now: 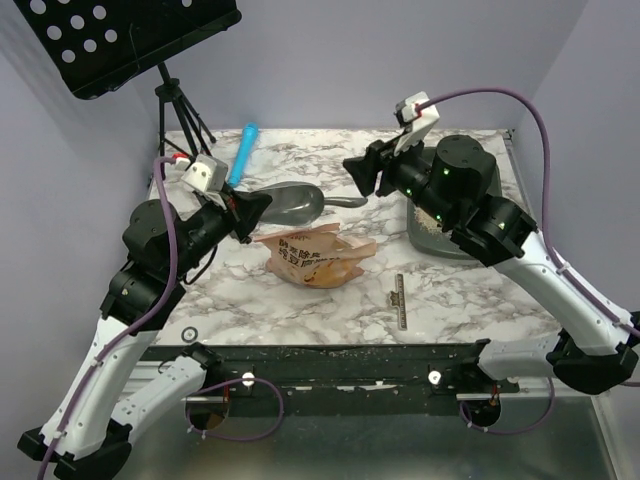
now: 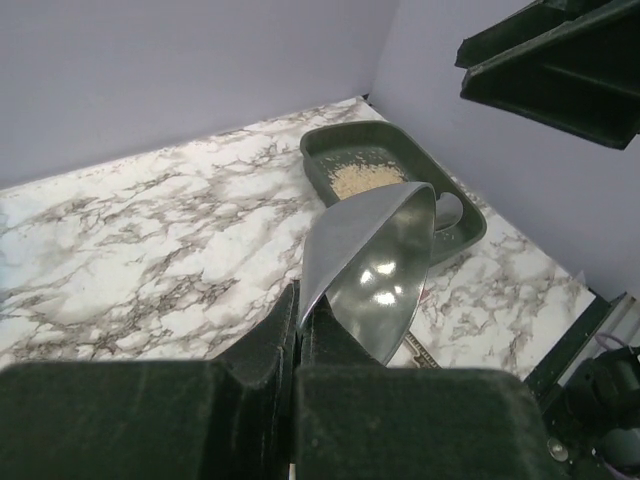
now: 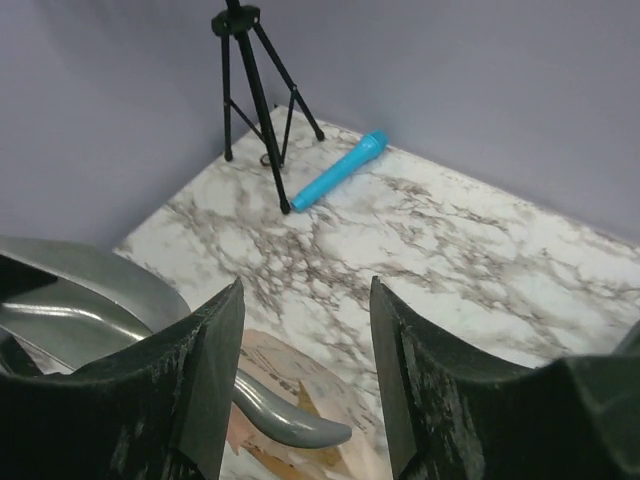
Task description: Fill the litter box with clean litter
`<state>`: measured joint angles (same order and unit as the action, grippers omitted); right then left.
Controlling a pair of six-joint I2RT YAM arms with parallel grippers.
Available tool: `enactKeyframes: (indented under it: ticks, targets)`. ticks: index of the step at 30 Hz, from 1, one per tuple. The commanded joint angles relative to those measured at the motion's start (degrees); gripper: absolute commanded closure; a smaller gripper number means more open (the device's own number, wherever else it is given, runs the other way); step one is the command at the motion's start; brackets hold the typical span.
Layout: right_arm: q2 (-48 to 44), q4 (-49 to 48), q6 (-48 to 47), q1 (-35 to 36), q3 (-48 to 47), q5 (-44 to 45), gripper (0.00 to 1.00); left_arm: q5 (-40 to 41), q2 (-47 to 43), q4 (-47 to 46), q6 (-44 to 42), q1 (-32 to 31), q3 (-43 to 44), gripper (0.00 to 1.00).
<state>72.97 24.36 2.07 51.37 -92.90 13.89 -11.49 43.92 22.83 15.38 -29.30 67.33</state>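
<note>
The litter box [image 2: 455,230], a dark grey-green tray, lies at the table's far right corner in the left wrist view. A small patch of clean litter [image 2: 362,180] rests in its far end. From above, the litter box [image 1: 436,250] is mostly hidden under my right arm. My left gripper [image 2: 298,298] is shut on the rim of the silver scoop [image 2: 375,260], which is lifted and looks bare inside. My right gripper [image 3: 305,285] is open above the scoop's handle [image 3: 290,425], apart from it. The orange bag [image 1: 315,255] lies crumpled mid-table under the scoop [image 1: 292,203].
A blue cylinder [image 1: 243,152] lies at the back beside a black tripod stand [image 1: 175,110]. A small ruler [image 1: 399,300] lies right of the bag, and a metal ring [image 1: 190,333] sits near the front left edge. Grey walls enclose the table.
</note>
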Motion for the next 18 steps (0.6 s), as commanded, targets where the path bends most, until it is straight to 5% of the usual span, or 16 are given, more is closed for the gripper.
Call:
enactKeyframes:
  ticks: [1, 10, 18]
  targets:
    - [-1.60, -12.31, 17.25, -6.45, 3.51, -10.97, 0.40, -2.04, 0.02, -8.32, 5.09, 2.92, -2.28, 1.00]
    - [-1.07, -30.83, 29.39, -23.14, 18.17, -33.02, 0.39, -23.83, 5.56, -29.93, 15.73, 14.79, -10.20, 1.00]
    - [0.06, -49.48, 37.75, -33.97, 30.32, -55.27, 0.33, -32.28, 7.93, -41.62, 24.17, 19.10, -15.03, 1.00]
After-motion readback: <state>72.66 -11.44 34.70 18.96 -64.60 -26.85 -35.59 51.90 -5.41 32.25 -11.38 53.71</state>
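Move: The scoop's handle, free at 0.0 s, lies roughly 5 cm back, 3 cm to the left and 4 cm below the right hand. From the left hand, whose shut fingers hold the bowl's front rim, the handle is about 13 cm to the right, nearly level. The paper litter bag sits some 8 cm back from the right hand, 8 cm to its left and 37 cm below; the litter box is about 8 cm ahead, 21 cm right and 42 cm below. Still pinching the scoop by its bowl's front rim, the left hand carries it about 6 cm forward and some 3 cm down, rolling so its left side dips. The open right hand clears the free handle: first forward, then also right and steeply down, about 8 cm forward, 5 cm right and 7 cm lower in all, rolling its left side up some 30 degrees as it tips down. ##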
